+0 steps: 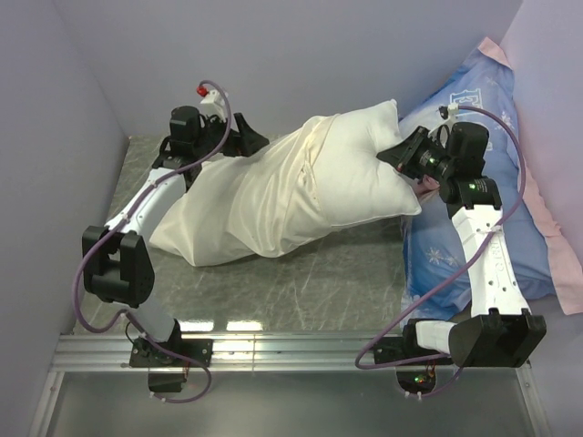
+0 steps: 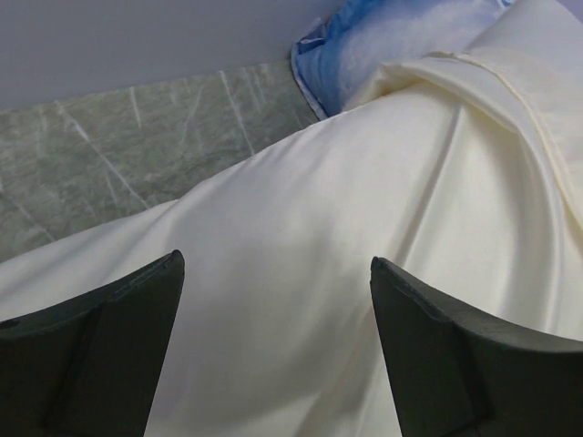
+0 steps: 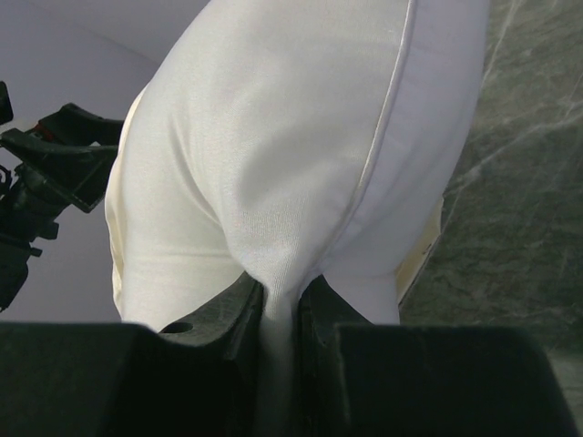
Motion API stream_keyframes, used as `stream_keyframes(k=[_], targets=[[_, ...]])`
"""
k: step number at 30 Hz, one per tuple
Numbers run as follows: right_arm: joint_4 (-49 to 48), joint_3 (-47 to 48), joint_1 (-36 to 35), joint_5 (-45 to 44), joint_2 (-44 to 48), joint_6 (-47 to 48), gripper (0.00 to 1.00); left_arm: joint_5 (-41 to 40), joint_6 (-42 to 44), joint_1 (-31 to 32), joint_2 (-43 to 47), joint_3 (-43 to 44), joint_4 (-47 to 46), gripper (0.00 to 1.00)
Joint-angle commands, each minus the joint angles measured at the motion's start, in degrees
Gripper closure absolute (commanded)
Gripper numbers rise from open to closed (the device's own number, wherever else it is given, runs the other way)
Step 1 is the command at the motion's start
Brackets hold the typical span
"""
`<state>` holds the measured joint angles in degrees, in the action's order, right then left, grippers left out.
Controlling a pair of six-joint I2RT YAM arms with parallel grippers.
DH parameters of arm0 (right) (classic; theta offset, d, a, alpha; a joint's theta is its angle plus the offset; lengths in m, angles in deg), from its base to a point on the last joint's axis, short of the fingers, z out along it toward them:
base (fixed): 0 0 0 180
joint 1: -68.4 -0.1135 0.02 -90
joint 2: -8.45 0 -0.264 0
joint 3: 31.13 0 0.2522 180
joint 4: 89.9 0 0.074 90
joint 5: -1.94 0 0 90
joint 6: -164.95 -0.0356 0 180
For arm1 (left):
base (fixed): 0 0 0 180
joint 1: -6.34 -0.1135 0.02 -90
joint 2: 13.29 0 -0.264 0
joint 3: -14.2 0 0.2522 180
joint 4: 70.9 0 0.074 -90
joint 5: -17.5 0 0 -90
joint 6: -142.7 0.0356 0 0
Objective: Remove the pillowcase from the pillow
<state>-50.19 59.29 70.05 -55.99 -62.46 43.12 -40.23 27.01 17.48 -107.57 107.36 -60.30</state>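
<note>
The white pillow (image 1: 364,168) lies across the table, its left part inside the cream pillowcase (image 1: 241,205), whose hem crosses the pillow's middle. My right gripper (image 1: 399,155) is shut on a pinch of the pillow's bare white end (image 3: 301,118), the fabric squeezed between the fingers (image 3: 281,296). At the back edge, my left gripper (image 1: 253,141) stands open just above the pillowcase (image 2: 301,237). Its fingertips (image 2: 276,264) are wide apart with nothing between them.
A blue printed pillow with a pink edge (image 1: 474,100) lies under my right arm against the right wall. Walls close in the back, left and right. The grey-green marbled tabletop (image 1: 346,273) shows in front of the pillow, with a metal rail at the near edge.
</note>
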Motion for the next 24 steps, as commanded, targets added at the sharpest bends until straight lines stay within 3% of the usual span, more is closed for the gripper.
stream_keyframes(k=[1,6,9,12,15,16,17,24], targets=[[-2.8,3.3,-1.1,-0.3,0.9,1.2,1.0,4.2,5.9,1.4,-1.4,5.0,2.6,0.12],[-2.7,3.7,-1.3,-0.7,1.3,1.1,1.0,3.9,6.9,3.4,-3.3,6.1,2.9,0.13],[-2.4,4.2,-1.4,-1.0,1.6,0.9,1.0,1.3,7.3,4.4,-4.9,8.1,4.5,0.21],[-1.8,5.1,-3.0,-1.8,1.8,1.0,1.0,0.9,6.4,5.1,-5.7,9.2,4.1,0.4],[-1.3,5.9,-3.2,-2.1,1.9,0.9,1.0,1.2,5.5,5.5,-5.7,8.8,3.6,0.67],[-1.2,6.1,-3.2,-2.4,1.9,0.8,1.0,0.7,5.1,5.5,-5.6,8.7,2.7,0.88],[-1.0,6.4,-3.1,-2.5,2.3,0.7,1.0,0.5,4.6,5.5,-5.4,8.5,1.9,0.98],[0.2,8.8,-3.1,-5.2,3.8,0.1,1.0,-14.2,2.1,4.7,-4.0,7.3,4.8,1.0]])
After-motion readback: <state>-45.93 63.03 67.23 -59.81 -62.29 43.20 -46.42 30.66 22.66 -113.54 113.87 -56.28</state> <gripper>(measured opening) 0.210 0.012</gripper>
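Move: The near stretch of the pillowcase's far side lies about 4 cm to the right of my open left hand, level with it and some 3 cm below. The pillowcase's rim is some 14 cm to the right and 3 cm back, and the bared pillow end about 23 cm right and 5 cm back, both slightly lower. From my right hand, which holds the pillow end, that stretch lies about 26 cm left, 4 cm farther out and a little lower. I bring my open left hand about 4.5 cm right into the far side of the pillowcase, sinking 1.5 cm and turning slightly clockwise, and shut the fingers fully at the cloth; then I ease a little forward and back left, undoing the turn. My right hand keeps its pinch on the pillow end, rising about a centimetre late on. ##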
